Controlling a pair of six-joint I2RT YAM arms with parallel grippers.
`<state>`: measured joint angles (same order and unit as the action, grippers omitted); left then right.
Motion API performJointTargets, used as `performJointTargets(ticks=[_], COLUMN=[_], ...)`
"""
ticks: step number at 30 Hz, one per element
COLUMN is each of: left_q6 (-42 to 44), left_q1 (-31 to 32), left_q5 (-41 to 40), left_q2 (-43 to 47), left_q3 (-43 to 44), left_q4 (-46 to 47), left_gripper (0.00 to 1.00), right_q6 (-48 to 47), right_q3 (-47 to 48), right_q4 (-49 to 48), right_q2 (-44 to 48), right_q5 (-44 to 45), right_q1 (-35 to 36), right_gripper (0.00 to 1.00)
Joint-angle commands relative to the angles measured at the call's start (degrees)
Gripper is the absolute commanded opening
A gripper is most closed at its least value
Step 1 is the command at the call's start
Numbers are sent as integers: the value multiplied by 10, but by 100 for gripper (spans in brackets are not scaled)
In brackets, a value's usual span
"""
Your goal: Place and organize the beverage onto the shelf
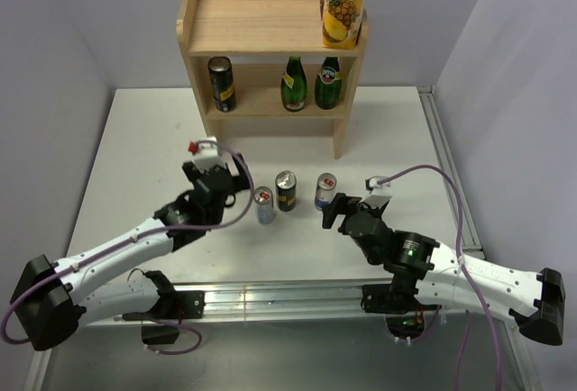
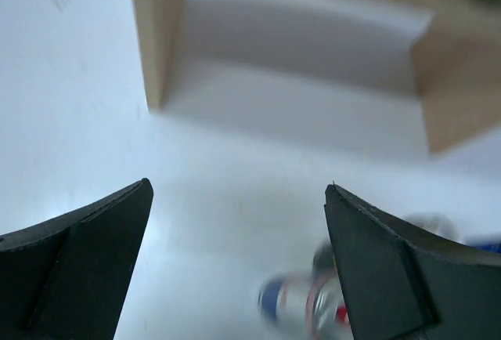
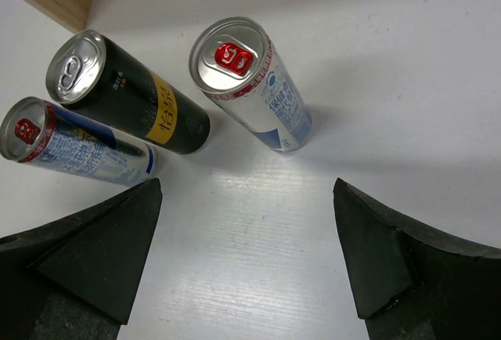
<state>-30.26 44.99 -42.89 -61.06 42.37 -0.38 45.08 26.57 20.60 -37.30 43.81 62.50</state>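
Observation:
The light-wood shelf (image 1: 270, 35) stands at the back. Its lower tier holds a dark can (image 1: 221, 83) and two green bottles (image 1: 293, 85) (image 1: 327, 83). Three cans stand on the table in front: a silver-blue can (image 1: 263, 204), a dark black-gold can (image 1: 286, 190) and a second silver-blue can (image 1: 325, 191). My left gripper (image 1: 240, 184) (image 2: 239, 191) is open and empty just left of them, with a blurred silver-blue can (image 2: 301, 305) by its right finger. My right gripper (image 1: 341, 209) (image 3: 246, 187) is open and empty, close in front of the right silver-blue can (image 3: 250, 81), with the dark can (image 3: 125, 93) and the other silver-blue can (image 3: 70, 144) to its left.
A tall yellow pineapple juice carton (image 1: 345, 4) stands on the right of the shelf's top tier. The shelf's legs (image 2: 156, 34) (image 2: 458, 81) rise ahead of the left gripper. Grey walls close in on both sides, and a metal rail (image 1: 270, 299) runs along the near edge.

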Motion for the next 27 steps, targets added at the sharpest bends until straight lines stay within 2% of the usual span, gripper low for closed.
performJointTargets(ticks=[1,3,4,7,10,15,17,20,23,24,27], left_q6=[-106,-154,-173,-249,-298,-398,-414,-379,-343,-341,-324], left_q1=[78,118,162,244,300,348,372,380,379,380,380], left_q5=[-5,-21,-47,-81,-111,-176,-184,-166,-148,-153,-181], left_q2=[21,31,36,47,38,4,-6,-20,-49,-72,-111], left_q3=[-68,-100,-108,-131,-146,-100,-87,-109,-134,-136,-135], left_q4=[-65,-75,-86,-128,-146,-272,-284,-214,-105,-65,-24], left_gripper=[99,99,99,99,99,99,99,99,99,99,99], right_q6=[-2,1,4,11,14,17,19,19,20,23,26], right_q3=[14,12,11,2,-3,-1,0,0,-5,-6,-11], right_q4=[-7,-6,-5,-6,-9,-9,-6,-5,-7,-8,-11], right_q2=[-2,-4,-5,-3,-5,-13,-13,-11,-11,-12,-15], right_q5=[6,5,5,2,1,0,1,4,3,3,0], right_q1=[5,5,5,5,6,8,8,8,8,9,9], right_gripper=[98,98,98,98,98,98,98,98,98,98,98])
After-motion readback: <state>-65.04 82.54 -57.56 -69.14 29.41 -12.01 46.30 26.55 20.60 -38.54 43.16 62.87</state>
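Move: The silver can stands about 12 cm to the right of the left hand, some 6 cm back from it and 15 cm below. The tall black can on the table is about 19 cm right and 2 cm back, the other silver can about 31 cm right and 2 cm back, both equally low. From the idle right hand, the first silver can lies about 24 cm left, 5 cm ahead and 8 cm down. Empty and wide open, the left hand sweeps quickly back from the shelf, about 15 cm towards its base, while sinking some 14 cm and going 8 cm right, which brings it from above and beyond the nearest silver can down to its near side. The wrist tips down and turns clockwise by a dozen degrees each, nearly all early on; then the backward travel dies out and the hand eases right and slightly lower, fingers still open and short of the can. ##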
